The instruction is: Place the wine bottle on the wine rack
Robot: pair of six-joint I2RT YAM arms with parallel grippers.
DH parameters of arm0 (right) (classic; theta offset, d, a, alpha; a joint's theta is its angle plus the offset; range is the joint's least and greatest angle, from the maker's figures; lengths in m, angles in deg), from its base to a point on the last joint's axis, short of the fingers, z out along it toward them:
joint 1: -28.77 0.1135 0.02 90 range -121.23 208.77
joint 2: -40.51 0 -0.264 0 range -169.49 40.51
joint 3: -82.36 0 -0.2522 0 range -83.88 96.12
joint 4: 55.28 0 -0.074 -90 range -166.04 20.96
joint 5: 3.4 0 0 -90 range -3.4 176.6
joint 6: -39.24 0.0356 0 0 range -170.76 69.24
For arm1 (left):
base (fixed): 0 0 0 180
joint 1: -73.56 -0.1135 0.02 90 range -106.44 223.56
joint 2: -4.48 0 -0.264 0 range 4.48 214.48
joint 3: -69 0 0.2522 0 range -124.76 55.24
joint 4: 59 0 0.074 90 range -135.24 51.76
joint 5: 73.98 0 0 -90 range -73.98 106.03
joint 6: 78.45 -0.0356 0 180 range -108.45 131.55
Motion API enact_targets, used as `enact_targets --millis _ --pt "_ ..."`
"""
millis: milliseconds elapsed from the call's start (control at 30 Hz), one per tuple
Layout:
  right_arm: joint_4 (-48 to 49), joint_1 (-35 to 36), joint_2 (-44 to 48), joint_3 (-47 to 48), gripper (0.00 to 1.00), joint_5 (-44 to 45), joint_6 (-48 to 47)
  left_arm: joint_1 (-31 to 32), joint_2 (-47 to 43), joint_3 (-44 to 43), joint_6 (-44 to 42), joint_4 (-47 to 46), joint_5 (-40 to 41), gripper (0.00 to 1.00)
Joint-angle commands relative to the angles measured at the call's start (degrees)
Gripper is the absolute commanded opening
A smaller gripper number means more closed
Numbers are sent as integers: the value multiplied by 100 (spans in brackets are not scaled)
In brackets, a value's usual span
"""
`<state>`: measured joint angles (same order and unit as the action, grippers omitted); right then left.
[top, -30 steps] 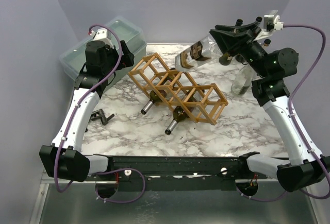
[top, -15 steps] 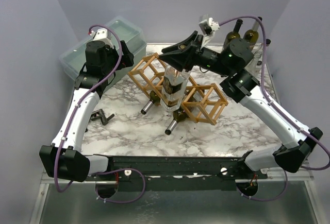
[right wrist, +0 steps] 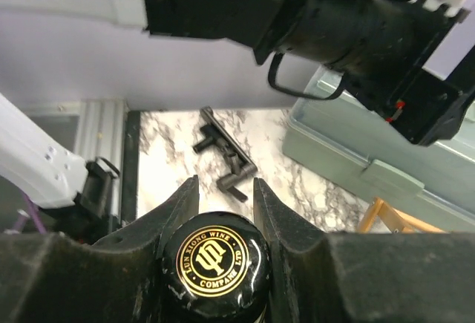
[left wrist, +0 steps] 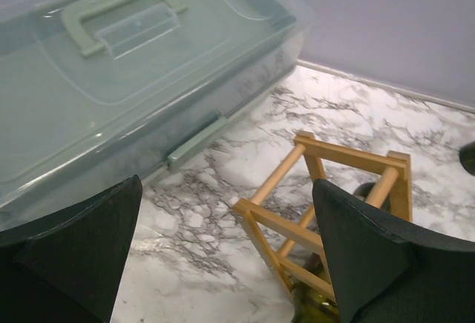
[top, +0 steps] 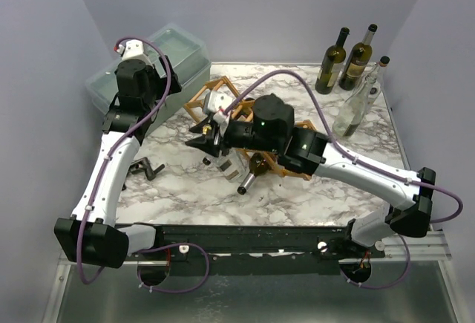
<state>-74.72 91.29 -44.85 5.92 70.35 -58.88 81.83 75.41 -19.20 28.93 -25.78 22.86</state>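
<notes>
My right gripper [right wrist: 225, 189] is shut on the black, gold-printed cap end of the wine bottle [right wrist: 215, 261]. From above, that gripper [top: 204, 136] sits over the wine rack's front-left side, and the bottle's clear body [top: 230, 162] hangs under it, close to the table. The light wooden wine rack [top: 217, 89] lies diagonally mid-table, mostly covered by the right arm. Two bottle necks [top: 249, 182] poke out of its near side. My left gripper [left wrist: 226, 249] is open above the green box's front edge, left of the rack, holding nothing.
A translucent green lidded box [top: 174, 52] fills the back left corner. A black tool [top: 146, 167] lies near the left arm. Two dark bottles [top: 332, 59] and a clear one [top: 360, 100] stand at the back right.
The right arm swung the bottle from the back right, across the rack, down to its front-left side. The left wrist shifted slightly.
</notes>
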Motion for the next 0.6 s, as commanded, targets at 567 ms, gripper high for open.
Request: enact_targets --millis 567 --pt "3433 1970 -1104 -1148 0 4311 -4508 -735 -124 3 274 245 1101 99"
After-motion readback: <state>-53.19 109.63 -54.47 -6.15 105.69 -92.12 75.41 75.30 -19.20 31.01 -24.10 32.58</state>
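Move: The right hand holds the clear wine bottle by its neck; the middle of the wine rack lies about 15 cm ahead, 12 cm to the right and some 31 cm below. Two bottles already lie in the rack, the nearer about 9 cm ahead and 15 cm right, the farther 17 cm ahead and 5 cm right, both roughly 34 cm down. A black metal part is 22 cm left, 7 cm ahead, on the table. From the left hand the rack is some 25 cm right, 6 cm back, 23 cm below. Keeping its pinch on the bottle's neck, the right hand sinks about 8 cm and swings left some 6 cm, down past the near-left side of the rack, while the wrist rolls some 30 degrees about the pointing line of the fingers, bringing the bottle's base forward and up towards the rack, and turns a little clockwise. The left hand, empty and open, clears off to the left by about 7 cm, away from the rack, turning counter-clockwise as it goes. ##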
